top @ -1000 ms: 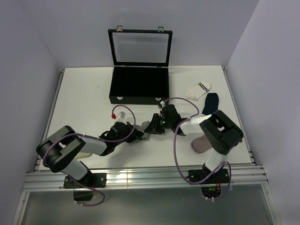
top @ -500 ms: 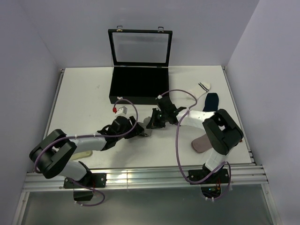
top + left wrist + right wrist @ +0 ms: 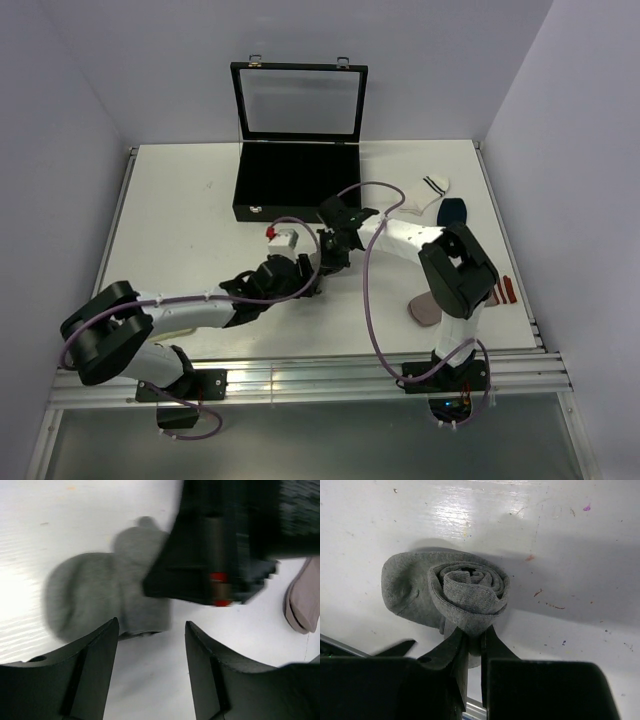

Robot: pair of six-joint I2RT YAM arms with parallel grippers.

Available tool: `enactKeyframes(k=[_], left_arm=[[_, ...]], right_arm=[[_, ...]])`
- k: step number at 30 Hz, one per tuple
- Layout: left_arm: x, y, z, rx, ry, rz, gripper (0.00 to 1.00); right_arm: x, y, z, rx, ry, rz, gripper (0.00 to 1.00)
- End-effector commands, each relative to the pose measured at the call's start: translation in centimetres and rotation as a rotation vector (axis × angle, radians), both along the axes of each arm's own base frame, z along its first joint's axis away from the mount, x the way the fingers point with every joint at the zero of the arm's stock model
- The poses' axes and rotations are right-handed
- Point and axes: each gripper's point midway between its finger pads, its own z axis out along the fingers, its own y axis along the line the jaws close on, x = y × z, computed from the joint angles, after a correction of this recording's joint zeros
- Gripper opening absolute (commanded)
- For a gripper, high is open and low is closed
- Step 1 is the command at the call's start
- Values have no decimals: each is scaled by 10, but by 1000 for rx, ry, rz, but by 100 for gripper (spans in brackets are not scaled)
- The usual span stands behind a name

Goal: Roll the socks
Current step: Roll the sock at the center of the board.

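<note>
A grey sock lies on the white table, rolled into a spiral with its toe end spread flat to the left. My right gripper is shut on the near edge of the roll. In the top view, the right gripper is near the table's middle. My left gripper is open just short of the same grey sock, with nothing between its fingers. From above, the left gripper sits close beside the right one. A white sock with black stripes and a navy sock lie at the back right.
A black case with its lid up stands at the back centre. A beige sock lies by the right arm's base and also shows as the beige sock in the left wrist view. A pale item lies under the left arm.
My left gripper has opened and let go of the grey sock. My right gripper has closed on the roll, and its arm has swung toward the back left.
</note>
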Motion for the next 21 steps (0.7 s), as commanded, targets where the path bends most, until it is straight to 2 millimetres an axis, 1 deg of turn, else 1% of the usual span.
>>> enactKeyframes(k=[1, 3, 6, 8, 9, 11, 13, 15, 16, 17, 18, 19, 21], left_arm=[[7, -28, 14, 44, -90, -40, 60], [4, -38, 10, 80, -101, -55, 59], [3, -47, 5, 106, -108, -64, 57], [3, -50, 3, 124, -111, -61, 56], [5, -49, -3, 152, -105, -51, 56], [6, -48, -10, 172, -94, -38, 53], [7, -43, -20, 208, -73, -12, 52], [6, -41, -27, 219, -52, 5, 49], [4, -36, -35, 236, -34, 23, 45], [3, -33, -39, 244, -23, 34, 45], [2, -29, -43, 255, -14, 45, 40], [1, -24, -49, 269, -3, 55, 38], [-5, -15, -58, 277, 24, 73, 28]], right_arm=[[-15, -17, -15, -144, 74, 8, 0], [-16, -18, -16, -159, 84, 11, 0], [-17, -18, -16, -166, 94, 12, 0], [-17, -18, -17, -170, 99, 9, 0], [-17, -17, -16, -169, 98, 11, 0], [-18, -18, -17, -171, 103, 11, 0], [-18, -17, -16, -168, 102, 12, 0], [-19, -17, -17, -166, 106, 15, 1], [-20, -16, -17, -159, 106, 16, 2], [-20, -15, -16, -154, 107, 18, 2], [-21, -15, -17, -148, 110, 22, 2], [-21, -13, -15, -137, 109, 22, 3], [-23, -8, -13, -105, 112, 30, 6]])
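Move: The half-rolled gray sock is already pinched in my right fingers, its middle about 3 cm ahead of them, 2 cm left and 1 cm lower. From my open left hand that middle is some 5 cm ahead, 2 cm right and 5 cm down. The open black box stands about 22 cm ahead of my left hand, 3 cm left and 4 cm lower; the mauve sock lies roughly 32 cm right, 4 cm back and 6 cm below. My right hand stays put and keeps its pinch on the sock roll. I swing my left hand about 4 cm right, in towards the near end of the sock just behind the right fingertips, and sink about 3 cm, rolling it some 10 degrees. As it sinks I draw its fingers about half shut around that near end, without reaching a full closure. ##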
